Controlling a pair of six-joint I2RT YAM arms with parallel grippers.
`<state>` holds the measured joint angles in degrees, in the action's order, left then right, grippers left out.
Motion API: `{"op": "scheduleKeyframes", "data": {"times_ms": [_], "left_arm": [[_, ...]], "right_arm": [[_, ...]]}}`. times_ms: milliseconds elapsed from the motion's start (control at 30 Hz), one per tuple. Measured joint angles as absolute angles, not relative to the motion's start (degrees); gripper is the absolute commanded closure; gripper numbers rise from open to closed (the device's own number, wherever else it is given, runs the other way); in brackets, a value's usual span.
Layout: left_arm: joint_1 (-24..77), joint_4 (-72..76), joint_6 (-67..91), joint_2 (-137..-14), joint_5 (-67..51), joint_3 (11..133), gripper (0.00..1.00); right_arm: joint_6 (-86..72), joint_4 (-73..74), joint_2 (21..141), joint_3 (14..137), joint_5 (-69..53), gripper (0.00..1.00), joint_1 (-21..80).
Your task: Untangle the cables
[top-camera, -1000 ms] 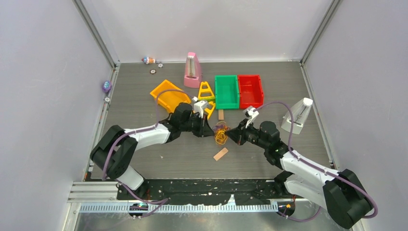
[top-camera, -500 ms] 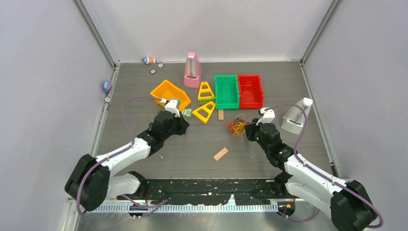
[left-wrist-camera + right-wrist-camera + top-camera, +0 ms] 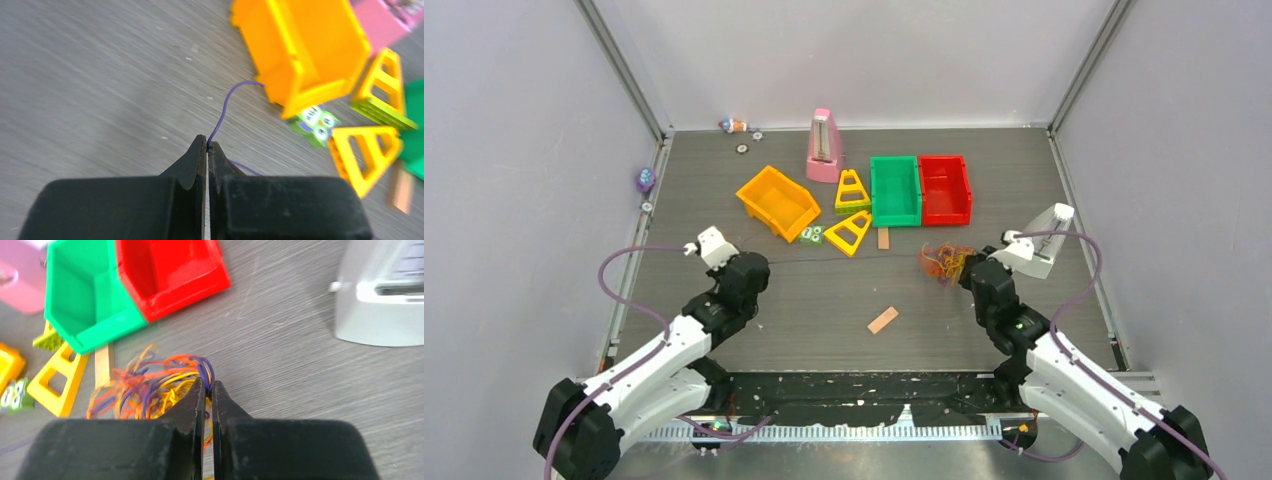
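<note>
The cables are a tangle of thin yellow, orange-red and purple cords (image 3: 944, 262) lying right of the table's middle, below the red bin. In the right wrist view the bundle (image 3: 150, 385) bunches just left of my right gripper (image 3: 209, 385), which is shut on purple and yellow strands at its edge. My right gripper (image 3: 969, 272) touches the tangle's right side. My left gripper (image 3: 761, 266) is far to the left and shut on a single purple cord (image 3: 223, 107), which curves away from my left gripper's tips (image 3: 207, 145) toward the orange bin.
An orange bin (image 3: 776, 201), two yellow triangle frames (image 3: 851, 210), a green bin (image 3: 895, 189) and a red bin (image 3: 945, 187) line the back. A pink metronome (image 3: 824, 146) stands behind them, a white one (image 3: 1041, 241) at the right. A wooden stick (image 3: 883, 320) lies near the middle.
Both arms have pulled apart: the left gripper went left with the purple cord, the right gripper went right, dragging the tangle from the middle to below the red bin.
</note>
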<state>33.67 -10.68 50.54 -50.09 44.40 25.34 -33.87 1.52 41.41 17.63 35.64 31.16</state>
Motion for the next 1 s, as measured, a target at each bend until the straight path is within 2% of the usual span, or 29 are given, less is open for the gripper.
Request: {"op": "scheduleKeyframes", "data": {"times_ms": [333, 467, 500, 533, 600, 633, 700, 800, 1000], "left_arm": [[33.56, -27.66, 62.85, -51.99, 58.52, 28.86, 1.0], [33.56, -26.48, 58.81, -52.53, 58.08, 29.19, 1.0], [33.54, -24.29, 54.81, -52.8, 56.34, 29.12, 0.93], [33.41, -19.79, 49.04, -52.88, 51.68, 28.75, 0.75], [33.45, -9.04, 38.54, -52.75, 40.53, 26.59, 0.32], [33.65, -4.32, 35.62, -52.58, 35.73, 24.97, 0.21], [34.17, 5.93, 29.78, -51.92, 24.93, 20.32, 0.14], [34.54, 12.47, 24.86, -52.95, 13.34, 17.74, 0.06], [36.4, 21.47, 19.07, -56.16, -0.14, 18.68, 0.04]], "right_arm": [[-41.08, 7.35, 30.52, 14.02, 47.24, 0.95, 31.0], [-40.71, 7.2, 28.73, 12.99, 47.46, 0.95, 31.0], [-39.79, 6.0, 28.73, 12.53, 46.74, 0.95, 30.98], [-38.35, 4.6, 28.86, 12.19, 45.32, 0.95, 30.96], [-34.61, 0.95, 29.56, 11.4, 40.64, 0.95, 30.87], [-32.51, -0.86, 30.17, 11.09, 37.63, 0.95, 30.83], [-28.97, -4.32, 31.4, 10.76, 31.68, 0.95, 30.83], [-25.5, -7.79, 32.69, 10.59, 24.49, 0.95, 30.83], [-22.04, -12.12, 32.97, 10.63, 9.76, 0.95, 30.79]]}}
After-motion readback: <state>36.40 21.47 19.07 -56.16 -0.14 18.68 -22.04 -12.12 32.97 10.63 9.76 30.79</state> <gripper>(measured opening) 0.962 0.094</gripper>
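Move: The left fingers already pinch the purple cable, which runs across to the tangle, some 40 cm to the right, about level in reach and 4 cm lower. From the left hand the owl block is about 12 cm ahead, 11 cm right and 10 cm down. The tangle already hangs from the right fingers, its middle some 4 cm left, 1 cm ahead and 4 cm below them; from there the red bin is about 21 cm straight ahead and the green bin equally far ahead, 13 cm left, both 9 cm down. Outward in opposite directions at first, both hands draw apart by about 5 cm each, the left still pinching the purple cable, the right the tangle. Then both reverse: the left sweeps some 20 cm right, swinging clockwise about 70 degrees and opening wide on the way to let go of the cable; the right keeps its grip and carries the tangle about 11 cm left, turning counter-clockwise and rising slightly. ##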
